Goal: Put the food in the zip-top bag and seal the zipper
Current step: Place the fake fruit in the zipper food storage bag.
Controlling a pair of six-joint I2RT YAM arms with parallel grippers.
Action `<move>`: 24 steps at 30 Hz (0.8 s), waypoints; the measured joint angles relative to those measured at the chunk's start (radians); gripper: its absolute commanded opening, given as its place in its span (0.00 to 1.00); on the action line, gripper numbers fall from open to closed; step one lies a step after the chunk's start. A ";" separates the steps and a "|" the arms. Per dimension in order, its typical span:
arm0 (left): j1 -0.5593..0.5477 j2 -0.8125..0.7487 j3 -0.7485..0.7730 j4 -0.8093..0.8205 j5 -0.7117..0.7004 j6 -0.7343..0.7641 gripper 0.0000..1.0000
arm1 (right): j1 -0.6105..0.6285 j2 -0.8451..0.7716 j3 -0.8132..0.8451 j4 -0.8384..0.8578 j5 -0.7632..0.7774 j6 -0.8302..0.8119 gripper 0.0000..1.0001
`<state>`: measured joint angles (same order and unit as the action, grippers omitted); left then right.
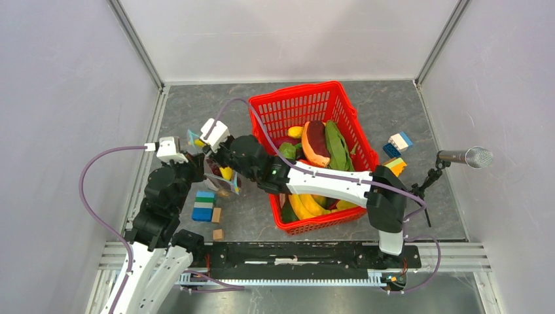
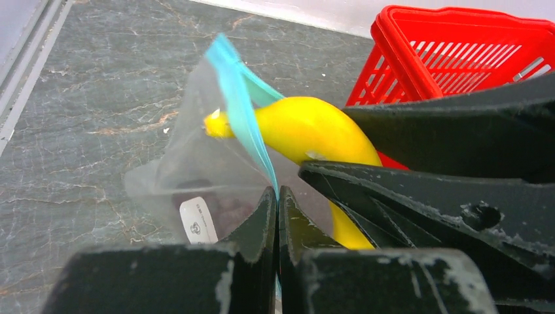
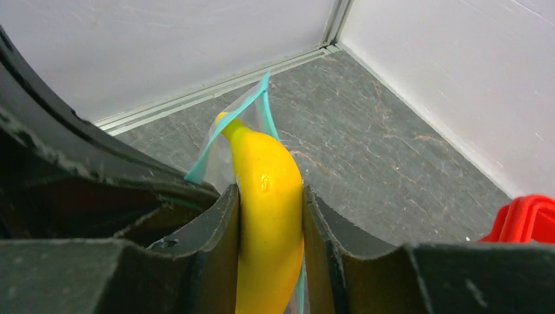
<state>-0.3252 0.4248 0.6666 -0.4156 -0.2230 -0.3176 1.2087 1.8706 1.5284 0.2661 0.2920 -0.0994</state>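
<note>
My left gripper (image 2: 277, 193) is shut on the light-blue zipper (image 2: 239, 104) of the clear zip-top bag (image 2: 190, 150), holding its mouth up above the table. The right gripper (image 3: 270, 190) is opening around a yellow banana (image 3: 268, 176), whose tip sits between the bag's blue mouth edges (image 3: 262, 98). In the top view both grippers meet at the bag (image 1: 222, 180), left of the basket. A dark shape and a white label show dimly inside the bag. More food lies in the red basket (image 1: 288, 104): bananas (image 1: 307, 206), a long green vegetable (image 1: 337, 147) and a brown piece (image 1: 315, 140).
Stacked coloured blocks (image 1: 204, 206) and two small wooden cubes (image 1: 218, 233) lie in front of the bag. More blocks (image 1: 398, 144) sit right of the basket. A microphone (image 1: 468, 157) on a stand pokes in at the right wall. White walls enclose the table.
</note>
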 measured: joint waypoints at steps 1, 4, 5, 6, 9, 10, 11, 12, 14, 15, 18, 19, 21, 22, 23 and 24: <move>0.001 0.000 0.000 0.000 -0.003 0.000 0.02 | 0.000 0.017 0.046 -0.039 -0.005 -0.003 0.51; 0.001 0.000 0.000 -0.001 -0.004 0.000 0.02 | 0.000 0.039 0.127 -0.130 -0.025 -0.012 0.70; 0.001 0.000 0.000 -0.003 -0.005 0.000 0.02 | 0.000 0.040 0.133 -0.140 -0.026 -0.009 0.71; 0.001 0.000 0.000 -0.008 -0.008 0.000 0.02 | 0.000 0.037 0.140 -0.155 -0.024 -0.015 0.72; 0.002 0.001 0.000 -0.007 -0.011 0.000 0.02 | -0.005 0.019 0.135 -0.192 -0.030 -0.014 0.74; 0.002 0.001 0.000 -0.006 -0.011 0.000 0.02 | -0.005 0.006 0.122 -0.199 -0.035 -0.014 0.74; 0.002 0.001 0.000 -0.004 -0.011 0.000 0.02 | -0.005 -0.012 0.105 -0.209 -0.042 -0.014 0.74; 0.002 0.001 0.000 -0.004 -0.011 0.000 0.02 | -0.004 -0.027 0.092 -0.217 -0.045 -0.014 0.74; 0.002 0.001 0.000 -0.003 -0.011 0.000 0.02 | -0.004 -0.071 0.058 -0.231 -0.056 -0.011 0.75; 0.002 0.001 0.000 -0.002 -0.011 0.000 0.02 | -0.004 -0.095 0.042 -0.233 -0.062 -0.010 0.75; 0.002 0.001 0.000 -0.002 -0.011 0.000 0.02 | -0.004 -0.181 -0.016 -0.229 -0.070 -0.009 0.78; 0.002 0.001 0.000 -0.002 -0.011 0.000 0.02 | -0.004 -0.211 -0.035 -0.227 -0.066 -0.009 0.79; 0.002 0.001 0.000 -0.002 -0.011 0.000 0.02 | -0.004 -0.286 -0.087 -0.225 -0.033 -0.010 0.79; 0.002 0.001 0.000 -0.002 -0.011 0.000 0.02 | -0.004 -0.318 -0.106 -0.229 -0.010 -0.010 0.78; 0.002 0.001 0.000 -0.002 -0.011 0.000 0.02 | -0.005 -0.352 -0.127 -0.234 0.019 -0.010 0.77; 0.002 0.001 0.000 -0.002 -0.011 0.000 0.02 | -0.011 -0.384 -0.146 -0.246 0.047 -0.006 0.76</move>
<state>-0.3237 0.4255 0.6666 -0.4175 -0.2340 -0.3176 1.1973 1.4864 1.3823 0.0196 0.3393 -0.1051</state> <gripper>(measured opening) 0.039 0.781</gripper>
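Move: Just inside the held-up zipper food storage bag's mouth, the right fingers grip the banana. From that hand the middle of the bag lies some 4 cm back, 2 cm to the right and 8 below. The grapes in the bag are about 5 cm back, 1 right and 12 below; the block stack is 18 cm back, 6 left; the red basket's middle is roughly 32 cm right, level fore-and-aft. From the left hand, the bag's middle is about 4 cm right, 1 back and 7 below. Opening its fingers wide to let go of the banana at the bag's mouth, the right hand edges on about 1 cm left and up, then reverses and pulls out to the right towards the basket, some 11 cm, rising about 6 cm, with a slight draw back, the wrist hardly turning. The left hand stays put, still pinching the left edge of the mouth. ##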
